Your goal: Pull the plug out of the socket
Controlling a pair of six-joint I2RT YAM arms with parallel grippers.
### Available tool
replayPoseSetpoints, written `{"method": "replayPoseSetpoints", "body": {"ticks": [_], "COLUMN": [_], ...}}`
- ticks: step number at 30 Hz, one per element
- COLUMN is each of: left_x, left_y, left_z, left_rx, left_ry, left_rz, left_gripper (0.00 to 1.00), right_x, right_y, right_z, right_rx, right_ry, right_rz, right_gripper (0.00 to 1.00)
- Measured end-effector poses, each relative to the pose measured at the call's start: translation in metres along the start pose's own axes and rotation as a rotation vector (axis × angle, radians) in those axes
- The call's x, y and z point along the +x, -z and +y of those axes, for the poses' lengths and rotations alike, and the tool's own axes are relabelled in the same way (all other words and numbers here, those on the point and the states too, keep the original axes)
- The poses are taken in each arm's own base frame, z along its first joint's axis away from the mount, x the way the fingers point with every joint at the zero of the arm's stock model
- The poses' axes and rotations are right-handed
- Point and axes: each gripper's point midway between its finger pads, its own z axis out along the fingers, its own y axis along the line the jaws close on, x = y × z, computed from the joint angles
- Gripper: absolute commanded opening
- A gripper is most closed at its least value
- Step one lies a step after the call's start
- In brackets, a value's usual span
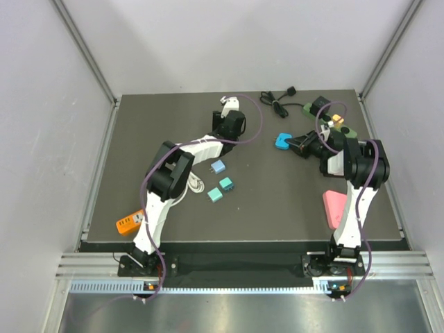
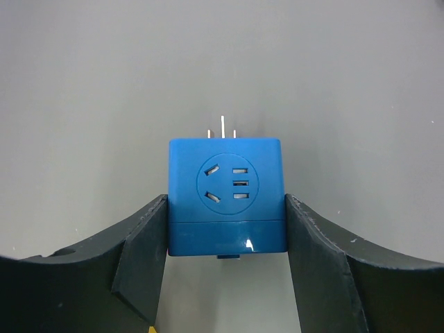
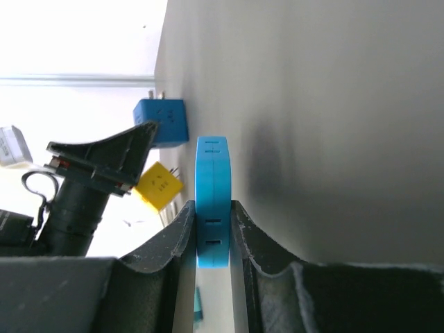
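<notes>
The socket (image 1: 309, 108), a green power strip, lies at the back right, partly hidden behind my right arm. A black plug (image 1: 320, 105) stands on its far end and a yellow piece (image 1: 338, 118) sits further along it. My right gripper (image 1: 295, 143) (image 3: 214, 208) is shut on a flat bright-blue plug piece (image 1: 282, 142) (image 3: 212, 180), held with its broad face up just left of the strip. My left gripper (image 1: 227, 104) (image 2: 225, 208) is at the back middle. Its fingers press both sides of a blue cube adapter (image 2: 225, 187) (image 3: 161, 121), whose prongs point away.
A coiled black cable (image 1: 277, 100) lies at the back. A light blue cube (image 1: 218, 166) (image 1: 226, 184) and two teal ones (image 1: 214, 195) sit mid-table beside a coiled white cable (image 1: 196, 184). An orange power strip (image 1: 130, 222) lies front left and a pink block (image 1: 335, 207) front right. A yellow adapter (image 3: 159, 186) shows near the left gripper.
</notes>
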Motion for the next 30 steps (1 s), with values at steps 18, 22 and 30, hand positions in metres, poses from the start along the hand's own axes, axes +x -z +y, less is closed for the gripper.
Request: {"method": "replayPoseSetpoints", "body": {"ticks": [18, 22, 30], "left_x": [0.003, 0.003, 0.006], "left_y": [0.001, 0.003, 0.009], "left_z": [0.002, -0.001, 0.000], "left_rx": [0.142, 0.166, 0.184], "left_ry": [0.073, 0.083, 0.089], "left_rz": [0.033, 0.019, 0.011], "left_gripper": [0.00, 0.00, 0.57], "right_x": [0.177, 0.235, 0.266], "right_y": [0.031, 0.053, 0.073], "right_z": [0.069, 0.052, 0.035], "right_rx": [0.012, 0.050, 0.092], "right_ry": [0.261, 0.277, 0.288], "right_rz": [0.309, 0.436, 0.499], "right_gripper": [0.00, 0.00, 0.13]}}
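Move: The blue plug is already in the right fingers. The bare spot it goes to, beside the teal plugs, lies about 23 cm back, 16 cm left and some 4 cm below that hand. From the hand, the nearer teal plug is 18 cm back and 26 cm left, the other 22 back and 30 left, and the light-blue plug 11 back and 29 left, all about 3 cm lower. From the left hand, the spot is roughly 34 cm back, 8 right and 6 lower. The blue plug, already off the socket and still pinched in the right fingers, is carried back about 23 cm and 15 cm to the left, towards the teal plugs. The right hand arcs up some 6 cm, comes down again to about its starting height and eases to a stop, swinging roughly 30 degrees counter-clockwise with its left side dipping. The grip stays shut. ##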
